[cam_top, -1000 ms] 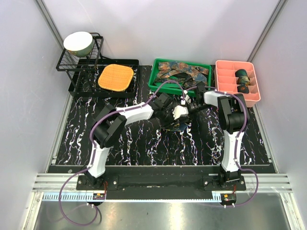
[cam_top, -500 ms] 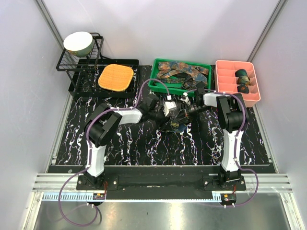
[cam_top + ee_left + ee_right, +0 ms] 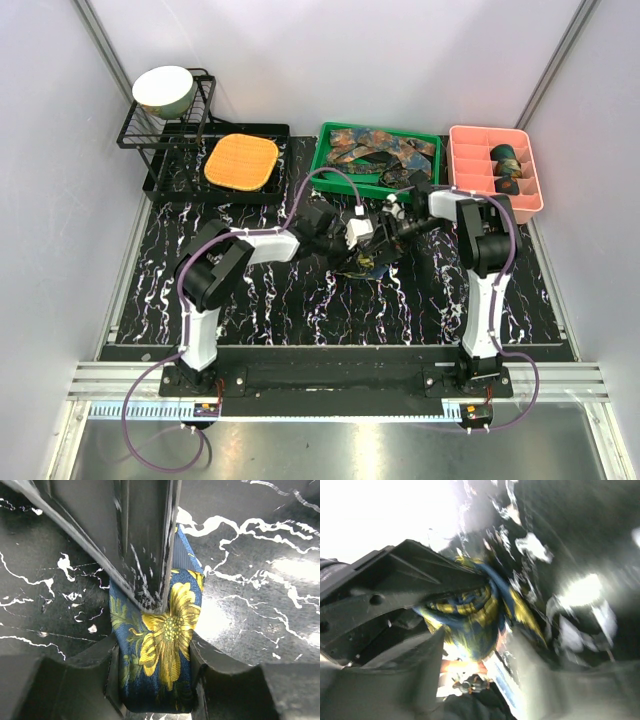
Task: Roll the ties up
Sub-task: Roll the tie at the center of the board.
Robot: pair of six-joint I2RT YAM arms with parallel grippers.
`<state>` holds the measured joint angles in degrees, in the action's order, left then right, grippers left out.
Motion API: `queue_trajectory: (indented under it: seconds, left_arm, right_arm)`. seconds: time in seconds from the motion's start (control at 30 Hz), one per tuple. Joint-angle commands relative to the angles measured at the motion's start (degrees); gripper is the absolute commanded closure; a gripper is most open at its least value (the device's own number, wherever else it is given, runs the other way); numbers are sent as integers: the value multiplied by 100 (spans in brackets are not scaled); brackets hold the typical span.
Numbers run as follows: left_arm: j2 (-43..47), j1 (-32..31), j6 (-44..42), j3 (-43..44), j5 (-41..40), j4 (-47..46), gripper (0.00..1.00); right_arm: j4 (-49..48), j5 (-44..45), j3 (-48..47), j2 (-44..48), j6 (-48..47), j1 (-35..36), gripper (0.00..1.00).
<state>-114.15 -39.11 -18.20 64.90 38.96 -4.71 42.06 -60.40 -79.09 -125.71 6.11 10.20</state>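
Observation:
A blue tie with yellow flowers lies bunched on the black marbled mat between both arms. In the left wrist view the tie fills the gap between my left gripper fingers and touches both, so that gripper is shut on it. A dark finger of the right gripper presses onto the fabric from above. In the blurred right wrist view my right gripper has its fingers apart, with the bundled tie at their mouth. From above, the left gripper and right gripper meet over the tie.
A green tray behind the grippers holds several loose ties. A pink divided box at back right holds rolled ties. An orange pad and a black rack with a bowl stand at back left.
The left gripper drew back to the left, then came back right onto the tie. The right gripper stayed over the tie, and its fingers stand apart now.

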Motion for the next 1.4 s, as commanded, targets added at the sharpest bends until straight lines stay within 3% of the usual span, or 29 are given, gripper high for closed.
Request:
queue_trajectory:
  seconds: [0.0,0.13,0.17,0.47,0.7,0.97,1.13,1.37]
  left_arm:
    - [-309,-184,-536,-40,-1241,1480,100]
    - [-459,-237,-702,13,-1391,1657,100]
    - [-477,-272,-720,13,-1435,1658,100]
    - [-617,-369,-914,172,-1567,1860,100]
    - [-679,-378,-896,172,-1523,1851,100]
    - [-653,-378,-967,57,-1462,1895,100]
    - [-705,-378,-914,145,-1461,1930,100]
    - [-723,-386,-861,137,-1540,1904,100]
  right_arm:
    - [854,591,-19,950,-277,-596,24]
    - [927,1212,350,1356,-294,-853,2]
    - [892,1311,481,1356,-286,-853,0]
    - [-171,1479,1096,829,478,-721,0]
    - [-2725,943,1923,715,1568,-361,0]
    - [-4406,188,2354,1013,1823,-316,2]
    - [-4549,-261,2565,1224,2043,-229,6]
    - [-4356,-332,2934,1470,2718,-220,4]
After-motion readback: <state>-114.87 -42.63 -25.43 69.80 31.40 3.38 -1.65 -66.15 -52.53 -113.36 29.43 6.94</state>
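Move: The tie's rolled part is already pinched between the left fingers, practically at the left hand point. From the right hand, whose fingers are partly open, that roll lies about 2 cm to the left, 1 cm back and 1 cm lower. The green bin of ties is some 21 cm ahead of the right hand, straight on, and the salmon divided box about 20 cm ahead and 25 cm to its right, both a few centimetres low. While the left fingers keep their pinch on the roll, only tipping some 10 degrees and drifting right under a centimetre, the right hand spreads its fingers wide and swings about 7 cm right, away from it, rising a little. The right hand then dips down and back before returning left to the roll, fingertips tipping up and hand turned slightly clockwise, still open, one finger over the roll. ##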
